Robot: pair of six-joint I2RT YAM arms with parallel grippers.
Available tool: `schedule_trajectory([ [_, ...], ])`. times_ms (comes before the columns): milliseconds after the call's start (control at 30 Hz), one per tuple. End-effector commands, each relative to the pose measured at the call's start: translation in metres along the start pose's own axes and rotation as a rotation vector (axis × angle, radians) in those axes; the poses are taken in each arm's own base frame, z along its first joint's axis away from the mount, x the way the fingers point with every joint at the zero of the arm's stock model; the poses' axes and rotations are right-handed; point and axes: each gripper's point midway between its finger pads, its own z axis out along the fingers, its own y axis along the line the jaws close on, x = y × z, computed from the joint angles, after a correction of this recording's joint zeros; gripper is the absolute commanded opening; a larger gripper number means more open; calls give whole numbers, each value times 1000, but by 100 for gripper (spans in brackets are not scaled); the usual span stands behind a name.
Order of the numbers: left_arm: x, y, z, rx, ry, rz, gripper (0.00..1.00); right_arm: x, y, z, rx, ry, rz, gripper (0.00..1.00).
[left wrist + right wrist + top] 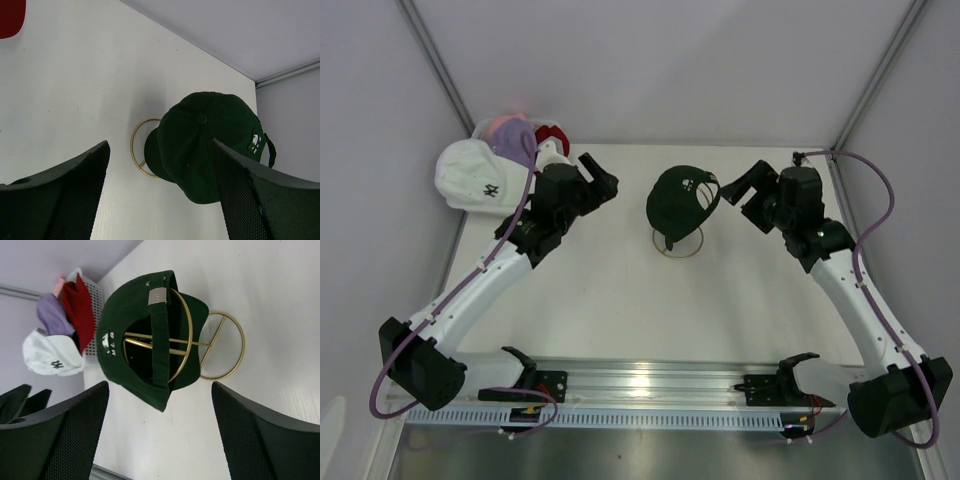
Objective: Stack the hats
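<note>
A dark green hat (pixel 681 199) (pixel 210 142) (pixel 135 337) hangs on the gold wire stand (pixel 678 243) (pixel 222 346) (pixel 137 150) at the table's middle. My right gripper (pixel 738 186) (pixel 160 432) hovers open just right of it, touching nothing. To the left of the stand my left gripper (pixel 602 178) (pixel 160 192) is open and empty, facing the green hat. A white hat (pixel 475 178) (pixel 50 356), a lavender hat (pixel 512 142) (pixel 50 315), a red hat (pixel 553 135) (pixel 80 310) and a pink one (pixel 503 122) are piled at the far left corner.
A white mesh basket (pixel 95 300) holds the pile of hats at the back left, over the table's edge. Grey enclosure walls (pixel 640 60) surround the white table (pixel 620 300). A metal rail (pixel 650 385) with the arm bases runs along the near edge.
</note>
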Motion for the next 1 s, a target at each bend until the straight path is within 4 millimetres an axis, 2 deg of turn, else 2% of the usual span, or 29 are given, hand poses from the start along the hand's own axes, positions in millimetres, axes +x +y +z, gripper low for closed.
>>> schedule_trajectory([
  [0,-12,-14,-2,35,-38,12,84,13,-14,10,81,101,-79,86],
  [167,-11,-11,-1,27,-37,19,84,13,-29,24,211,123,-156,81],
  [267,-8,-9,0,22,-30,23,84,21,-34,34,227,163,-184,77],
  [467,-7,-8,0,23,-28,20,85,23,-23,39,187,165,-183,74],
  [633,-2,-7,2,23,-16,19,84,6,-3,27,150,120,-186,74],
  [767,3,-7,5,25,-3,12,85,0,8,27,121,107,-184,74],
  [900,2,-7,5,24,-6,11,85,5,0,40,151,131,-196,72],
  [967,2,-7,4,25,-7,17,85,7,-10,49,194,144,-206,66],
])
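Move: The green hat on the gold stand lies about 12 cm to the right hand's left and 5 cm ahead, its middle some 10 cm lower; its open back and strap face this hand. The gold stand's base ring is beneath, about 11 cm left, 4 cm ahead and 22 cm below the right hand. From the left hand, the green hat is roughly 18 cm right, 3 cm ahead and 10 cm down. Right hand dips about 7 cm, rises 4, edging 3 forward towards the green hat's strap, left-side-down, fingers narrowing partly. ##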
